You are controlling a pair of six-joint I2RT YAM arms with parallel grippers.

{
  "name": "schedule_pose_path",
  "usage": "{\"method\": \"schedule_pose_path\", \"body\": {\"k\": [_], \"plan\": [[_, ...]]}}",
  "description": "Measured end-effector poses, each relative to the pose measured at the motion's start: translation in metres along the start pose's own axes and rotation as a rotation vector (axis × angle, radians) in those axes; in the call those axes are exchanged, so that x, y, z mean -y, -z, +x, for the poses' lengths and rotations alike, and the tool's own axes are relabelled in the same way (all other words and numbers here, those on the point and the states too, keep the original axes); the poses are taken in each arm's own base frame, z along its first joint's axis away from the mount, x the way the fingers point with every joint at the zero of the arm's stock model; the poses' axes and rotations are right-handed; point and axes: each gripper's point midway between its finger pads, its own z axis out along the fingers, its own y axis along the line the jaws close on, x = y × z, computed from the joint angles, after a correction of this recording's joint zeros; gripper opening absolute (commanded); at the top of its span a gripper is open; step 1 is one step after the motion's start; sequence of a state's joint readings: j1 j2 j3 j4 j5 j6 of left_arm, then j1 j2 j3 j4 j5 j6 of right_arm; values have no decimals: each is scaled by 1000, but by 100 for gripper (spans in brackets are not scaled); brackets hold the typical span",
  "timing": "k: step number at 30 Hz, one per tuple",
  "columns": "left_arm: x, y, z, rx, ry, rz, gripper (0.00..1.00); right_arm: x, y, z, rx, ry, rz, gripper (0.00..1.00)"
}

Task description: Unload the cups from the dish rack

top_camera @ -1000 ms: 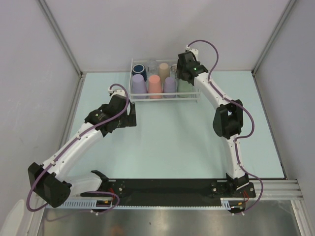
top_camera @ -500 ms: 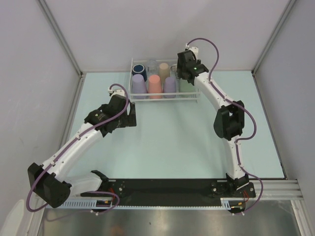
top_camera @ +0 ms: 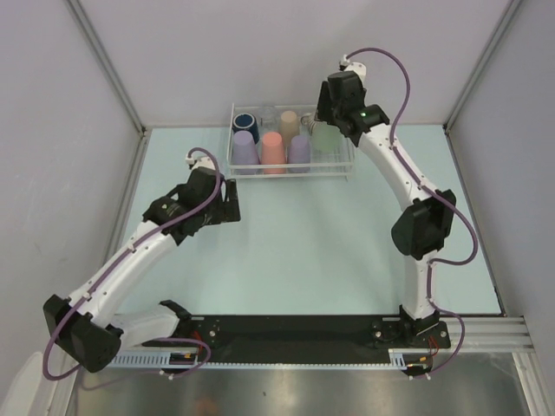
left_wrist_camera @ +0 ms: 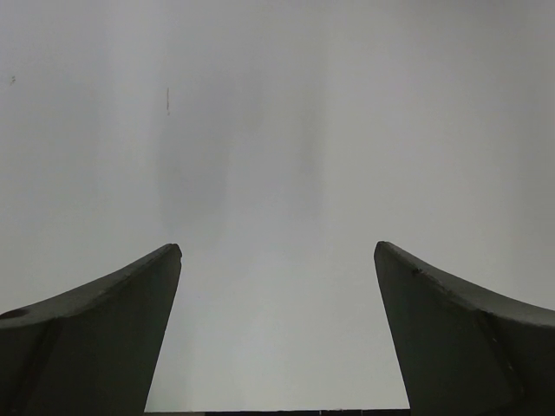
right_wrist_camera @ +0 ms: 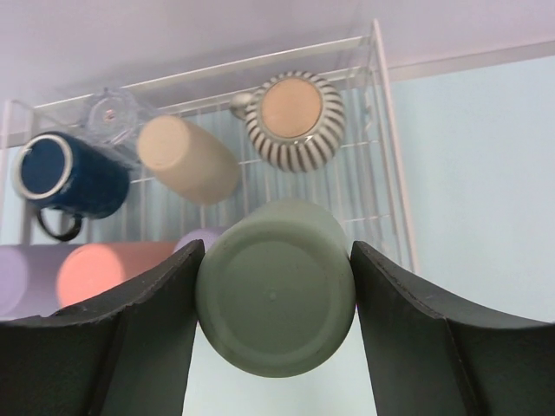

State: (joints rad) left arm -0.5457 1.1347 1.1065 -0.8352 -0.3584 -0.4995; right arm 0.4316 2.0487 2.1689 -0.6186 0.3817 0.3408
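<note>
The white wire dish rack (top_camera: 290, 172) stands at the back of the table. My right gripper (top_camera: 328, 130) is shut on the pale green cup (top_camera: 325, 140) and holds it bottom-up above the rack's right end. In the right wrist view the green cup (right_wrist_camera: 276, 299) fills the gap between both fingers. Below it in the rack (right_wrist_camera: 387, 147) are a ribbed mug (right_wrist_camera: 293, 120), a tan cup (right_wrist_camera: 186, 159), a navy mug (right_wrist_camera: 65, 176), a clear cup (right_wrist_camera: 111, 113), a salmon cup (right_wrist_camera: 113, 264) and two lavender cups (right_wrist_camera: 17, 279). My left gripper (top_camera: 229, 204) hangs open and empty, left of the rack.
Grey enclosure walls close in the pale green table (top_camera: 303, 251) on three sides. The left wrist view shows only a plain grey surface between the open fingers (left_wrist_camera: 113, 321). The arm bases sit on a black rail (top_camera: 295, 334) at the near edge.
My right arm has risen with the pale green cup, lifting it out of the rack's right end. The left arm has shifted only slightly.
</note>
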Motion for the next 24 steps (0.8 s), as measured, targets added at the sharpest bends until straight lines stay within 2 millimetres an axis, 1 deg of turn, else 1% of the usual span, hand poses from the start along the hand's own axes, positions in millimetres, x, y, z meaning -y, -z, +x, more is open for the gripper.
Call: {"method": "schedule_pose_path", "body": {"k": [3,6,9,13,15,18,19,21,23,24], "plan": [[3,6,-5,32,31,31,100,-2,12,-3,-6,-46,-51,0],[9,11,-9,68,69,76,100,-2,28,-7,-15,-124,-129,0],[16,14,-14,102,114,128,100,5,44,-9,-21,-197,-194,0],[30,15,-21,156,185,217,100,15,76,-9,-25,-309,-323,0],[36,15,-23,179,227,268,100,21,95,-12,-26,-378,-406,0],[50,13,-27,194,292,360,100,34,123,-15,-7,-471,-517,0],[58,13,-31,199,321,417,100,39,134,-14,9,-509,-560,0],[72,14,-36,207,369,508,100,40,153,-7,17,-562,-626,0],[87,15,-38,209,421,621,100,29,173,7,-3,-606,-721,0],[94,16,-39,211,451,676,100,23,180,15,-19,-615,-753,0]]}}
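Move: The right hand already holds the green cup by its base, the cup's middle about 3 cm beyond the pads and 2 cm lower. The left hand's open fingers wait some 27 cm back, 30 cm to its left and 9 cm lower. In the rack below, the striped cup is 13 cm ahead and 1 cm left, the near purple cup 5 cm ahead and 8 cm left, both about 14 cm down. From the left hand the green cup is about 30 cm ahead, 30 cm right and 7 cm up. Still gripping the green cup near its base, the right hand draws it back about 17 cm and up some 6 cm, away from over the rack, while rolling its left side up about 50 degrees and turning counter-clockwise, so the mouth swings towards the left hand. The left hand, wide open, goes about 9 cm right and a little up towards the cup, rolling its left side down some 45 degrees until its fingers point partly right. ##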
